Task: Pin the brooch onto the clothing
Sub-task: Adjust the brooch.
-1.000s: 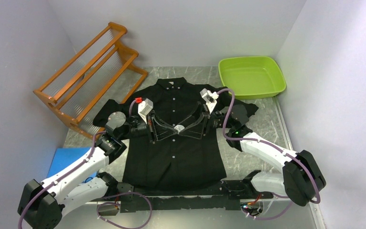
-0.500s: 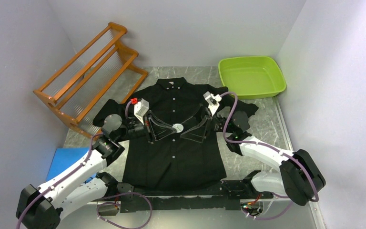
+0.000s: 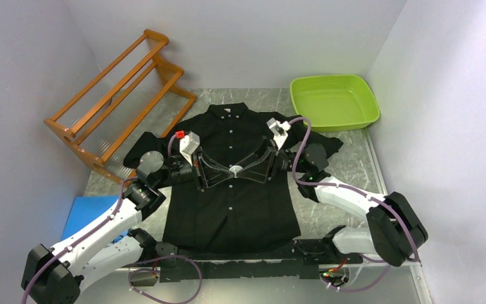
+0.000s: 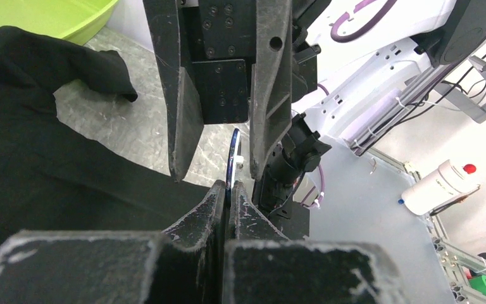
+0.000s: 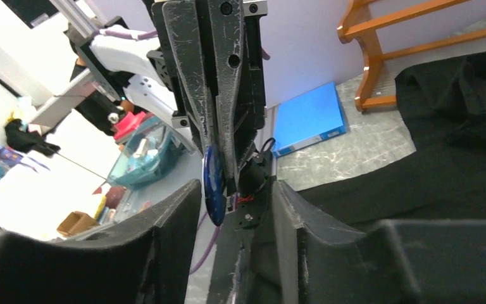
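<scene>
The black shirt [image 3: 228,209] lies flat on the table, collar at the far side. Above its chest my two grippers meet tip to tip. My left gripper [image 3: 230,173] is shut on the brooch [image 3: 236,170], a small round disc with a pale back and a blue face. In the left wrist view the brooch [image 4: 231,161] stands edge-on out of my shut left gripper [image 4: 230,190]. My right gripper [image 5: 237,190] is open, its fingers either side of the blue brooch [image 5: 214,187] without pressing on it. The brooch hangs above the cloth.
An orange wooden rack [image 3: 117,95] stands at the back left, close to the shirt's sleeve. A green tub [image 3: 333,101] sits at the back right. A blue board [image 3: 85,212] lies at the left front beside my left arm.
My right gripper drew back a little to the right, then came in again with its jaws around the brooch. The left gripper kept its hold and shifted only slightly.
</scene>
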### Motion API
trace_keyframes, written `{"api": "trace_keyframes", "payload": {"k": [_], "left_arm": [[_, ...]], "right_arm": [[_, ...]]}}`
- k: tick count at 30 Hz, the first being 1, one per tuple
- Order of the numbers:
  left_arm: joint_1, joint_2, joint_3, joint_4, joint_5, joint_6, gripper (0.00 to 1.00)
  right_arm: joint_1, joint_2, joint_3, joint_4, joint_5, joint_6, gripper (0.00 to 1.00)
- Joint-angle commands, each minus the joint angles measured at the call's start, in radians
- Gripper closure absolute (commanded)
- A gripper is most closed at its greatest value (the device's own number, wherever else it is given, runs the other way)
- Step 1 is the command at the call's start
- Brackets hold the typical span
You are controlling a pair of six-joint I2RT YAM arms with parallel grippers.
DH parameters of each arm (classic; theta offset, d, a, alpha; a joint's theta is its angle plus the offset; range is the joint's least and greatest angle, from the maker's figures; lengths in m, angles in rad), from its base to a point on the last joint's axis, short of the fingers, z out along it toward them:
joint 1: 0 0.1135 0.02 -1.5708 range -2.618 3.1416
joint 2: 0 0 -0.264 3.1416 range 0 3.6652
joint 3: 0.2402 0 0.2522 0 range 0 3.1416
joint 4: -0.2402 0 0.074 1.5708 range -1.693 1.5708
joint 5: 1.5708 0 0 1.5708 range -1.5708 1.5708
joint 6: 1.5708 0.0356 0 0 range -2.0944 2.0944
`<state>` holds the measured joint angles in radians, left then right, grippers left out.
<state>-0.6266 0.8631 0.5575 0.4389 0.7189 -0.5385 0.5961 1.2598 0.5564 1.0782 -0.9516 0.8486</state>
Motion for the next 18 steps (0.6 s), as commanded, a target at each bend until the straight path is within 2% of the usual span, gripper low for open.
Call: {"api": "trace_keyframes", "payload": {"k": [1,3,6,9,15,18], "left_arm": [[-0.006,-0.001,0.026,-0.011,0.017,0.018,0.98],[-0.005,-0.010,0.028,-0.025,0.009,0.026,0.97],[-0.005,-0.024,0.028,-0.034,0.004,0.034,0.97],[-0.007,-0.038,0.043,-0.069,-0.012,0.048,0.97],[-0.007,-0.027,0.116,-0.150,-0.005,0.074,0.97],[-0.007,-0.015,0.135,-0.150,0.003,0.077,0.97]], "right_arm": [[-0.001,0.021,0.064,0.036,-0.018,0.002,0.61],[-0.001,0.033,0.075,0.026,-0.028,0.000,0.81],[0.001,0.041,0.082,-0.022,-0.035,-0.023,0.99],[0.001,0.037,0.113,-0.181,-0.048,-0.120,1.00],[0.007,0.010,0.235,-0.736,0.008,-0.503,1.00],[0.013,0.006,0.294,-0.933,0.054,-0.634,1.00]]}}
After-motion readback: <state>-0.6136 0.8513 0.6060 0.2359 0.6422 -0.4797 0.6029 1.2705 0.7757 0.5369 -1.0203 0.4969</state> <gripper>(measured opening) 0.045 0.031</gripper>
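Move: Just off the right hand's open fingertips, the brooch stands on edge about 2 cm to its left and level with it; it also lies about 2 cm to the right of the left hand point, in the left fingers' shut tips. The shirt lies flat some 28 cm below: its nearest button is about 2 cm ahead and 5 cm left of the right hand, its collar some 28 cm ahead and 6 cm left. Closing from a bit over half open, the right fingers pinch the brooch between their tips while the left hand keeps its hold. Then both hands carry it together forward about 1.5 cm, sinking 1 to 1.5 cm and edging left; the right hand dips its fingertips some 10 degrees, the left turns about half as much. ##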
